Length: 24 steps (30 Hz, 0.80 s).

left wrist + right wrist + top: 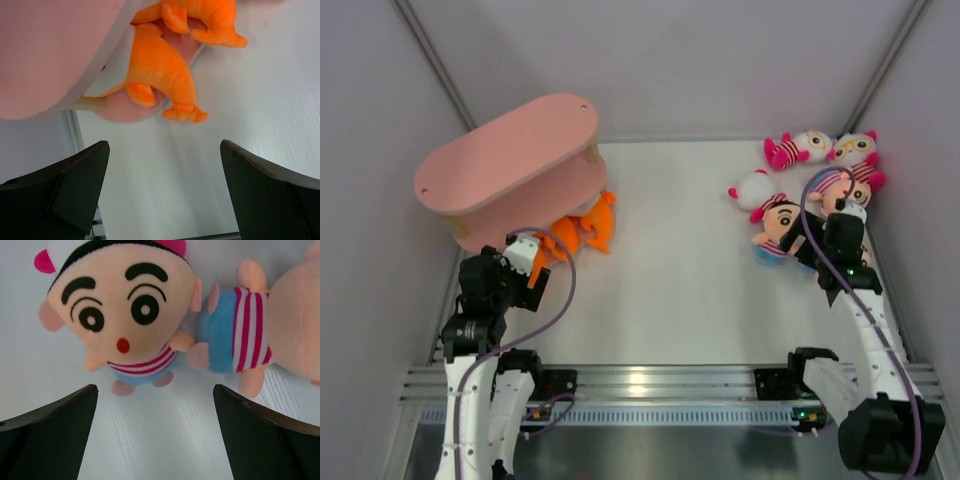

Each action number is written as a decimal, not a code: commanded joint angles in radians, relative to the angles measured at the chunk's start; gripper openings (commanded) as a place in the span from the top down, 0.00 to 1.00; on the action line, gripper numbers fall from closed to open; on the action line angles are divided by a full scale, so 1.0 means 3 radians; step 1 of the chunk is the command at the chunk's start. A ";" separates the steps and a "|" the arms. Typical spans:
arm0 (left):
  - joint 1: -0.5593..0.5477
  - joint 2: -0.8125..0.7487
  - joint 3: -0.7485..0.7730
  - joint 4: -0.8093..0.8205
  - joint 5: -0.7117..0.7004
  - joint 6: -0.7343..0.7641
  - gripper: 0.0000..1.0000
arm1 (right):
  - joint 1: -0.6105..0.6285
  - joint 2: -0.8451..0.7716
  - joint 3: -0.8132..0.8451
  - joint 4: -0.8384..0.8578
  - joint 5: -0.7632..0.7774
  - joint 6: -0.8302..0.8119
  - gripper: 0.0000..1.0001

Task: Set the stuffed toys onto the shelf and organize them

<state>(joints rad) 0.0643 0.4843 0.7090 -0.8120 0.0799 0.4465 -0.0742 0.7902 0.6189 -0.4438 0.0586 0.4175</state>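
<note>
The pink shelf (510, 160) stands at the back left; in the left wrist view its top board (45, 55) fills the upper left. The stuffed toys lie in a cluster at the back right: white pink-eared ones (802, 148) (855, 150) (752, 190) and striped-shirt boys (778, 225) (845, 190). My right gripper (820, 238) (155, 387) is open just short of a face-up boy doll (120, 300), with a second boy's body (240, 330) to its right. My left gripper (533, 262) (164, 145) is open and holds nothing, raised in front of the shelf.
Orange plush animals (585, 230) (160, 70) lie on the shelf's lowest board and hang over its edge. Grey walls close in the white table (680, 260) on the left, right and back. A metal rail (650, 380) runs along the near edge.
</note>
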 commanded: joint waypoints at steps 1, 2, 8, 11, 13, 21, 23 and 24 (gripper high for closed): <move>0.0021 0.0225 0.0035 0.0068 0.0163 -0.0046 0.02 | 0.0038 0.0438 0.0437 -0.0019 -0.0057 -0.0205 0.01; 0.0016 0.0272 0.0075 0.0073 0.0153 -0.0082 0.02 | 0.0033 0.0611 0.0463 0.0083 -0.0052 -0.0216 0.01; 0.0021 0.0405 0.0071 0.0073 0.0270 -0.0031 0.02 | 0.0038 0.1001 0.0330 0.0681 -0.0291 0.0070 0.15; 0.0021 0.0431 0.0025 0.0073 0.0235 -0.0031 0.02 | 0.0109 0.0961 0.0116 0.1064 -0.0293 0.0132 0.17; 0.0016 0.0467 -0.0001 0.0073 0.0230 -0.0021 0.02 | 0.0186 0.0991 -0.0012 0.1335 -0.0216 0.0066 0.17; 0.0016 0.0615 0.0142 -0.0131 0.0546 0.0188 0.02 | 0.0191 0.1824 0.0228 0.1633 -0.0660 -0.0067 0.32; 0.0016 0.0686 0.0372 -0.0442 0.0888 0.0357 0.02 | 0.0191 0.1855 0.0202 0.1689 -0.0701 -0.0067 0.58; 0.0011 0.0707 0.0453 -0.0539 0.0965 0.0388 0.02 | 0.0191 0.1850 0.0192 0.1684 -0.0712 -0.0072 0.66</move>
<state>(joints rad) 0.0643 0.6842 0.7486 -0.8913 0.2363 0.4999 -0.0269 1.3365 0.6624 0.0154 -0.1047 0.4099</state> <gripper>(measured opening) 0.982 0.423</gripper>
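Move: The boy doll to be grasped lies about 9 cm ahead of the open right hand, 2 cm to its left and some 8 cm below. A second boy doll lies about 9 cm to the right of the hand, 7 cm ahead; the white toy is roughly 18 cm ahead and 6 cm left, and a round-faced doll some 18 cm ahead and 10 cm right. From the left hand the boy doll is about 52 cm right, 16 cm ahead and 12 cm lower. The right hand reaches about 9 cm forward to the boy doll while sinking some 6 cm and drifting 4 cm left, the wrist turning roughly 10 degrees counter-clockwise; its fingers, wide open for most of the way, close to under half at the end and come onto both sides of the doll's lower face. Meanwhile the left hand, empty and open beside the pink shelf, sinks about 3 cm and swings a little to the right, its fingers tipping farther down. ##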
